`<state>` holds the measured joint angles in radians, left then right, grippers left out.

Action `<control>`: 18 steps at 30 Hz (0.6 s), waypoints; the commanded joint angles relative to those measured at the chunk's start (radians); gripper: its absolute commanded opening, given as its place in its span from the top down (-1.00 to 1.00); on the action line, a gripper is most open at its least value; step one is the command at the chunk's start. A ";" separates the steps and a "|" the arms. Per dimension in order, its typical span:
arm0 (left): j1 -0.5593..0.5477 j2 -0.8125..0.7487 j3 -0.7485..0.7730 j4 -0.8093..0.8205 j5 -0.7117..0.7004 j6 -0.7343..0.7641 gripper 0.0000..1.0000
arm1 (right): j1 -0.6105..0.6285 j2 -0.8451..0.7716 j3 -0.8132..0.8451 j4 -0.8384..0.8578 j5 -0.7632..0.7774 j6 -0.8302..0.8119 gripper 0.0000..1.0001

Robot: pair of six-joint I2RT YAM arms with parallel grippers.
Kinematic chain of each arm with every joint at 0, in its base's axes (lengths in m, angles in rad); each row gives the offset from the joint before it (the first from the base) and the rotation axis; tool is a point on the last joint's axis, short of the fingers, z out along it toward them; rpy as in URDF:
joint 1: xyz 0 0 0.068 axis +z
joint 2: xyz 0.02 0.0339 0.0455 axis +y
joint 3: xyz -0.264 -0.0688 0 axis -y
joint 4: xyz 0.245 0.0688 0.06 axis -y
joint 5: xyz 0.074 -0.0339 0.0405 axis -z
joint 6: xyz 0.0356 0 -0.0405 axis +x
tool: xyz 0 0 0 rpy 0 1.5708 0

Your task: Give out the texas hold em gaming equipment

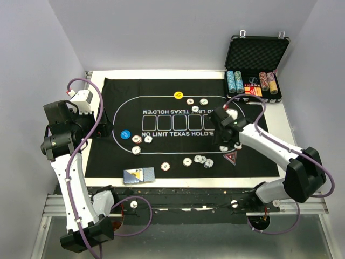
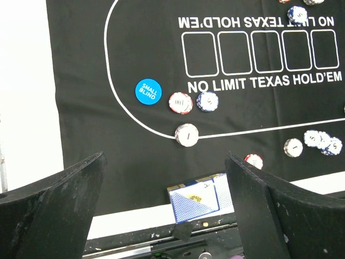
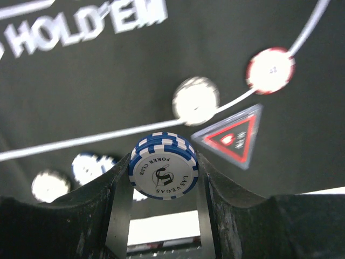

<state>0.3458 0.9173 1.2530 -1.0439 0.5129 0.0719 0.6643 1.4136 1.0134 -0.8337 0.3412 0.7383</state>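
Observation:
My right gripper point(image 3: 163, 164) is shut on a small stack of blue-and-white poker chips point(image 3: 163, 174), held edge-on above the mat. Just beyond it lie the dark red triangular marker point(image 3: 234, 137), a white chip point(image 3: 195, 100) and a red chip point(image 3: 270, 70). In the top view the right gripper point(image 1: 224, 143) hovers near the marker point(image 1: 229, 157). My left gripper point(image 2: 165, 159) hangs open and empty high over the mat's left end. Below it are the blue-backed cards point(image 2: 199, 200), the blue button point(image 2: 148, 91) and three chips point(image 2: 186, 135). The yellow button point(image 1: 178, 95) sits at the far side.
The black felt mat point(image 1: 161, 162) covers most of the table. The open metal case point(image 1: 256, 54) at the far right holds rows of chips. More chips lie scattered along the mat's near line point(image 1: 187, 161) and far side point(image 1: 197, 101). The card deck point(image 1: 138, 176) overhangs the mat's near edge.

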 commanded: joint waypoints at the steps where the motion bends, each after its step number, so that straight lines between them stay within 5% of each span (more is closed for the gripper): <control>1: 0.007 -0.014 0.019 -0.021 -0.016 0.016 -0.98 | -0.190 0.005 0.017 0.033 0.035 -0.088 0.09; 14: 0.007 -0.011 0.013 -0.025 -0.008 0.026 -0.97 | -0.410 0.220 0.036 0.195 0.001 -0.109 0.05; 18: 0.005 -0.009 0.011 -0.028 -0.010 0.034 -0.98 | -0.411 0.265 0.050 0.215 -0.002 -0.099 -0.13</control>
<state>0.3458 0.9173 1.2530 -1.0496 0.5121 0.0868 0.2577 1.6440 1.0248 -0.6720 0.3496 0.6373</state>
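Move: The right hand holds a blue chip stack; its place is the bare mat just ahead of the gap between the white and red chips, about 7 cm ahead, 10 cm right and 6 cm below. The white chips lie some 2 cm ahead and 6 cm right, the red ones 3 cm ahead and 12 cm right; the dealer triangle is 2 cm back, 9 cm right. From the left hand that spot is roughly 9 cm ahead, 51 cm right, 26 cm down. Keep the right gripper's pinch on the blue stack and sweep it to the right and forward, about 10 cm right and 7 cm out, level at first, then sinking some 5 cm as the sweep slows, towards the bare mat just ahead of the white and red chips. Turn the hand nearly 20 degrees clockwise on the way. ##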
